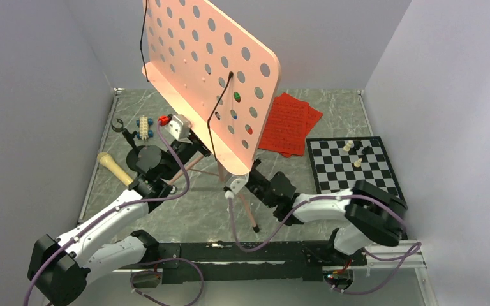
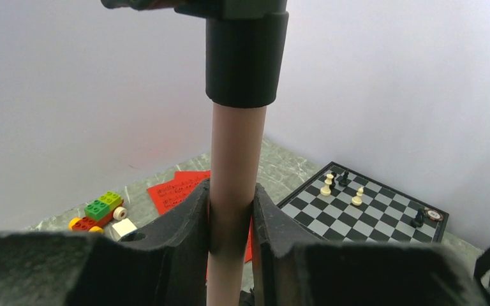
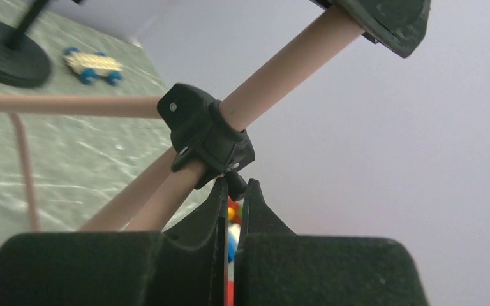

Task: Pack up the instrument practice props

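Note:
The pink music stand tilts over the table, its perforated desk (image 1: 214, 64) high at the back. My left gripper (image 2: 231, 191) is shut on the stand's pink pole (image 2: 233, 140), just below a black collar (image 2: 242, 57); from above, this gripper (image 1: 196, 145) sits under the desk's middle. My right gripper (image 3: 235, 185) is shut on a small black knob of the clamp collar (image 3: 204, 134) where the legs meet, and from above it (image 1: 250, 175) sits under the desk's lower edge. Red sheet-music pages (image 1: 290, 122) lie flat at the back. The beige microphone (image 1: 116, 169) lies at left. The black mic stand (image 1: 126, 135) stands beside it.
A chessboard (image 1: 352, 164) with a few pieces lies at right. A toy block car (image 1: 144, 126) sits back left, and another (image 2: 99, 213) lies near the red pages. A tripod leg (image 1: 249, 213) reaches toward the near edge. Grey walls close three sides.

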Motion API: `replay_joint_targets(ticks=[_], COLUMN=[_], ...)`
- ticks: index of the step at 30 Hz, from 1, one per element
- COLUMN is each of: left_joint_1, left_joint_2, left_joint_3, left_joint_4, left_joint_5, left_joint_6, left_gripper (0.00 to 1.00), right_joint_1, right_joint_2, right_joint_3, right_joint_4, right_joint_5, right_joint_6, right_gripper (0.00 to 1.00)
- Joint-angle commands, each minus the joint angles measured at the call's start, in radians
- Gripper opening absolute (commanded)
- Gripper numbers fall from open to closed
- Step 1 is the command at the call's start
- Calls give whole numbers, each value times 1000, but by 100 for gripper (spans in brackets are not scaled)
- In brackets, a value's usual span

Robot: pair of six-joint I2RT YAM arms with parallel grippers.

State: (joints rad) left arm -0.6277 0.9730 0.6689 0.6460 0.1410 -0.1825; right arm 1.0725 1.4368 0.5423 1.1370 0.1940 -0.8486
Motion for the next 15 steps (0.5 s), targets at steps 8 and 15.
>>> replay_joint_targets(ticks=[8,15], left_joint_1=[12,11], left_joint_2=[28,18], left_joint_3=[-60,-86], left_joint_4=[-111,-109], left_joint_5=[-53,-97], left_joint_6=[-51,-55], left_gripper=[0,0], right_joint_1=[33,24], right_joint_2=[-54,-400], right_joint_3=[-13,39], right_joint_4=[-23,-558], right_joint_5=[392,399], right_joint_6=[-147,480], right_gripper=[35,100])
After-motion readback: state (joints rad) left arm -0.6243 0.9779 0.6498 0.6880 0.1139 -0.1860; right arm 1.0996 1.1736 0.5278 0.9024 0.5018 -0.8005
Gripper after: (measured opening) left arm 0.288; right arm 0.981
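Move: The right hand's shut fingers are already at the leg hub's black knob, at the fingertips. The hub itself is about 3 cm ahead, 3 cm left and 2 cm higher. The red sheets lie some 14 cm ahead and 19 cm right, about 25 cm down. From the left hand, still gripping the pole, the knob is roughly 2 cm back, 3 cm right and 10 cm below. Right hand twists another 15 degrees, opens wide off the knob, then draws about 7 cm right and up. ##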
